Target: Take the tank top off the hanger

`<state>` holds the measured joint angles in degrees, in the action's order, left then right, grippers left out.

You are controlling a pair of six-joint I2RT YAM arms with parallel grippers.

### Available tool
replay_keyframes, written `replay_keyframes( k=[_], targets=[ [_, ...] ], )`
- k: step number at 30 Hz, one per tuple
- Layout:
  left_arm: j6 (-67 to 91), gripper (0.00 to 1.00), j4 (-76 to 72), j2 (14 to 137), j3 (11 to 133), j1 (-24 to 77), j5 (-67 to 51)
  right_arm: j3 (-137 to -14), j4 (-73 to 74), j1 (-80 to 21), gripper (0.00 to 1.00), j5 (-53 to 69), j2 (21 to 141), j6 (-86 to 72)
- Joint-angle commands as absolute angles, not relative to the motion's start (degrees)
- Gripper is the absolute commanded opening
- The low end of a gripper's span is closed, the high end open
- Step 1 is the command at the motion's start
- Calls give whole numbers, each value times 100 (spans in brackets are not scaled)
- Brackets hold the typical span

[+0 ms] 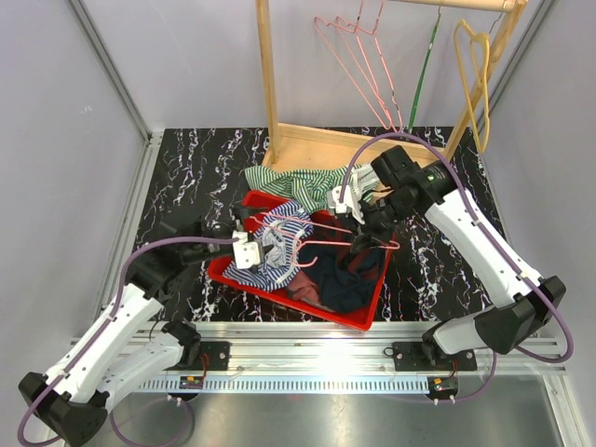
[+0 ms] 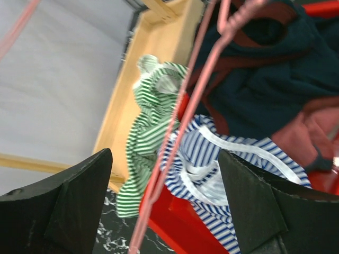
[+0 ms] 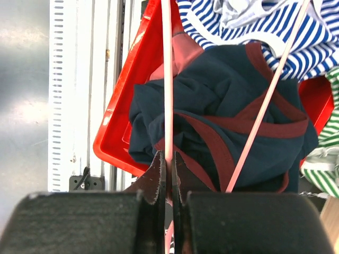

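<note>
The tank top (image 1: 279,244) is blue-and-white striped and lies bunched at the left end of the red bin (image 1: 363,312). A pink wire hanger (image 1: 345,244) stretches across the bin, and its left end lies over the tank top. My right gripper (image 1: 372,228) is shut on the hanger's wire (image 3: 167,79) at the right end (image 3: 168,161). My left gripper (image 1: 244,250) hovers open at the bin's left edge. Its fingers straddle the hanger (image 2: 180,121) and the tank top (image 2: 233,153) without touching either (image 2: 164,159). I cannot tell whether a strap still hangs on the wire.
A navy and maroon garment (image 1: 340,279) fills the bin's right part. A green-striped garment (image 1: 303,182) drapes over its back rim onto the wooden rack base (image 1: 317,144). Pink (image 1: 358,65), green (image 1: 424,65) and yellow (image 1: 475,74) hangers hang on the rack behind.
</note>
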<state>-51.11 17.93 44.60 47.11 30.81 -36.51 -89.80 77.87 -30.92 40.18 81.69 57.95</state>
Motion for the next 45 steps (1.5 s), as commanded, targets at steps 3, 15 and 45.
replay_keyframes(
  k=[3,15,45],
  targets=[
    [-5677,75,2364,4491,4983,3103,-3991,-9185,9378,-3331,0,4333,7919,6108],
    [-6100,0,2637,4746,4966,3304,-2875,-9290,9343,-3744,0,4421,7945,6056],
    [-18,0,2171,6915,7952,2110,-1467,-6901,3297,-1564,100,1423,5819,1688]
  ],
)
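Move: The bare pink hanger is still pinched in my right hand. Its near end lies about 3 cm below my open left hand, while from my right hand that end is roughly 23 cm to the left, 3 cm ahead and level. Below my left hand by some 15 cm, the blue-striped tank top lies 4 cm right and 4 cm back, the navy tank top 19 cm right and 8 cm back, and the green-striped one 14 cm right and 10 cm ahead. I sink my left hand about 4 cm and shut its fingers on the pink hanger's near end, while my right hand, still pinching it, eases slightly back and left, then opens and leaves forward-right, rising high before dipping. With the hanger, my left hand swings left, turning some 45 degrees counter-clockwise, then sweeps forward and up towards the rack's left post. ##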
